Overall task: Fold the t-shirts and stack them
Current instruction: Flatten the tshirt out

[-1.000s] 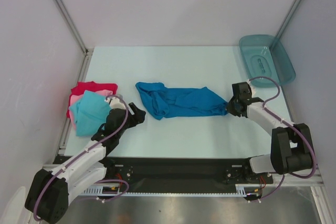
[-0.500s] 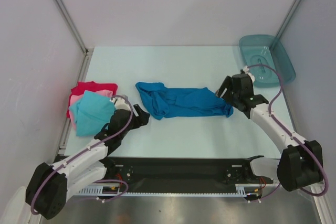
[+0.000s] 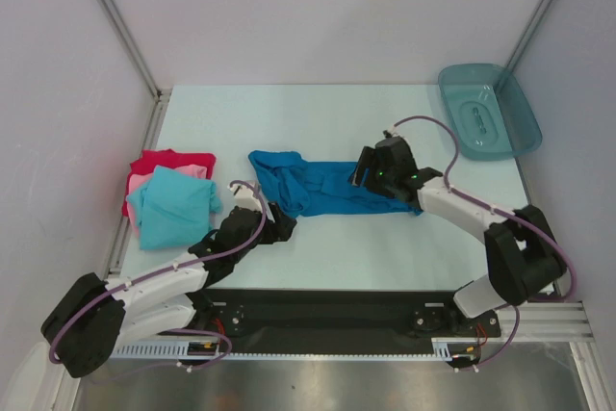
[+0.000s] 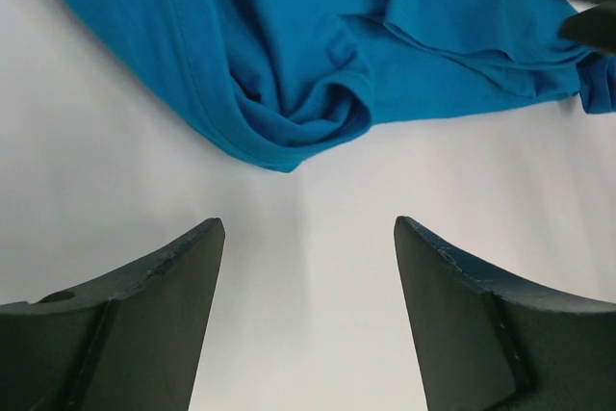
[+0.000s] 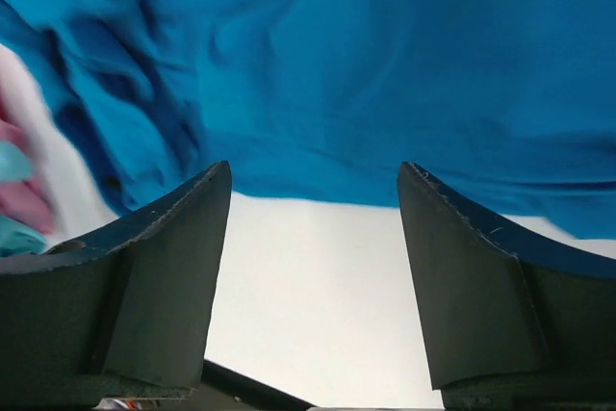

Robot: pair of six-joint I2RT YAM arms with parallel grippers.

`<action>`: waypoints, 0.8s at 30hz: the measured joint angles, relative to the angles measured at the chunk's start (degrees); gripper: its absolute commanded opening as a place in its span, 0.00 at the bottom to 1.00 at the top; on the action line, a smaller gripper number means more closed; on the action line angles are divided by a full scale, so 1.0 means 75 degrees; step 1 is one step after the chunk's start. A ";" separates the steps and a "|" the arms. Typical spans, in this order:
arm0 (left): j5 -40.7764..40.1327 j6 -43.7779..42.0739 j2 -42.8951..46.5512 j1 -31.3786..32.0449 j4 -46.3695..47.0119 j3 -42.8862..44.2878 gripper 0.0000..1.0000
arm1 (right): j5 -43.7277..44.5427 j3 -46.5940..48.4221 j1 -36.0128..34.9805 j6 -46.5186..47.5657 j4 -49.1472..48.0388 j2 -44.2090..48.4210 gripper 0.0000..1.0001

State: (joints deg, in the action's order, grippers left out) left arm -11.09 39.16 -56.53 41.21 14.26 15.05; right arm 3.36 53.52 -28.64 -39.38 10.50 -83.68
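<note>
A medium blue t-shirt [image 3: 322, 185] lies crumpled and stretched sideways in the middle of the table. Its rumpled left end [image 4: 289, 64] is just ahead of my left gripper [image 3: 282, 229], which stands open [image 4: 308, 238] over bare table with nothing between its fingers. My right gripper [image 3: 363, 172] hovers over the right half of the blue t-shirt [image 5: 385, 64], open [image 5: 313, 180] and empty. At the left edge the light turquoise t-shirt [image 3: 171, 205] lies on the pink t-shirt [image 3: 142, 183] and the red t-shirt [image 3: 168, 158].
A teal translucent tray [image 3: 504, 93] sits at the back right corner of the table. Grey walls and metal posts close in the table on three sides. The right gripper's fingertips [image 4: 589, 5] show at the top right of the left wrist view.
My right gripper let go of the blue t-shirt's right end, opened and moved left over the shirt. My left gripper moved right, away from the stack toward the shirt's left end.
</note>
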 measured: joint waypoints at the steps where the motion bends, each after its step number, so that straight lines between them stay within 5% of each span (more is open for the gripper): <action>1: -0.0032 0.0003 -0.0032 0.0064 0.0032 0.0000 0.77 | 0.0000 -0.0035 -0.0152 -0.0038 -0.0032 -0.0224 0.73; 11: -0.0233 0.0050 -0.0128 0.0393 0.0146 0.0000 0.77 | 0.0102 0.0772 -0.1227 -0.0268 -0.0388 -0.2154 0.72; 24: -0.0318 0.0044 -0.0047 0.0405 0.0140 0.0000 0.77 | 0.0248 0.1440 -0.1274 -0.0259 -0.0536 -0.2588 0.69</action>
State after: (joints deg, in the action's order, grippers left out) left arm -13.47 39.48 -56.88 44.25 15.31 15.05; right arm 5.21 64.31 -38.20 -41.32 6.48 -103.09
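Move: Roughly 10 cm to the right hand's left, 1 cm farther out and 8 cm below it lies the left edge of the loose flap on the blue t-shirt. The t-shirt's bunched left end is about 20 cm left and 2 cm ahead; its right end is some 16 cm right and 5 cm back, both 8 cm down. From the left hand, the flap edge is about 15 cm ahead, 9 cm right and 4 cm below. Swinging left about 9 cm and sinking over the blue t-shirt, the right hand closes on the left edge of the loose flap. It dips some 6 cm while drawing back slightly, then comes forward about 3 cm with a small rise and settles low over the flap. The fingers stay open and turn a few degrees counter-clockwise; contact with the cloth can't be made out. ##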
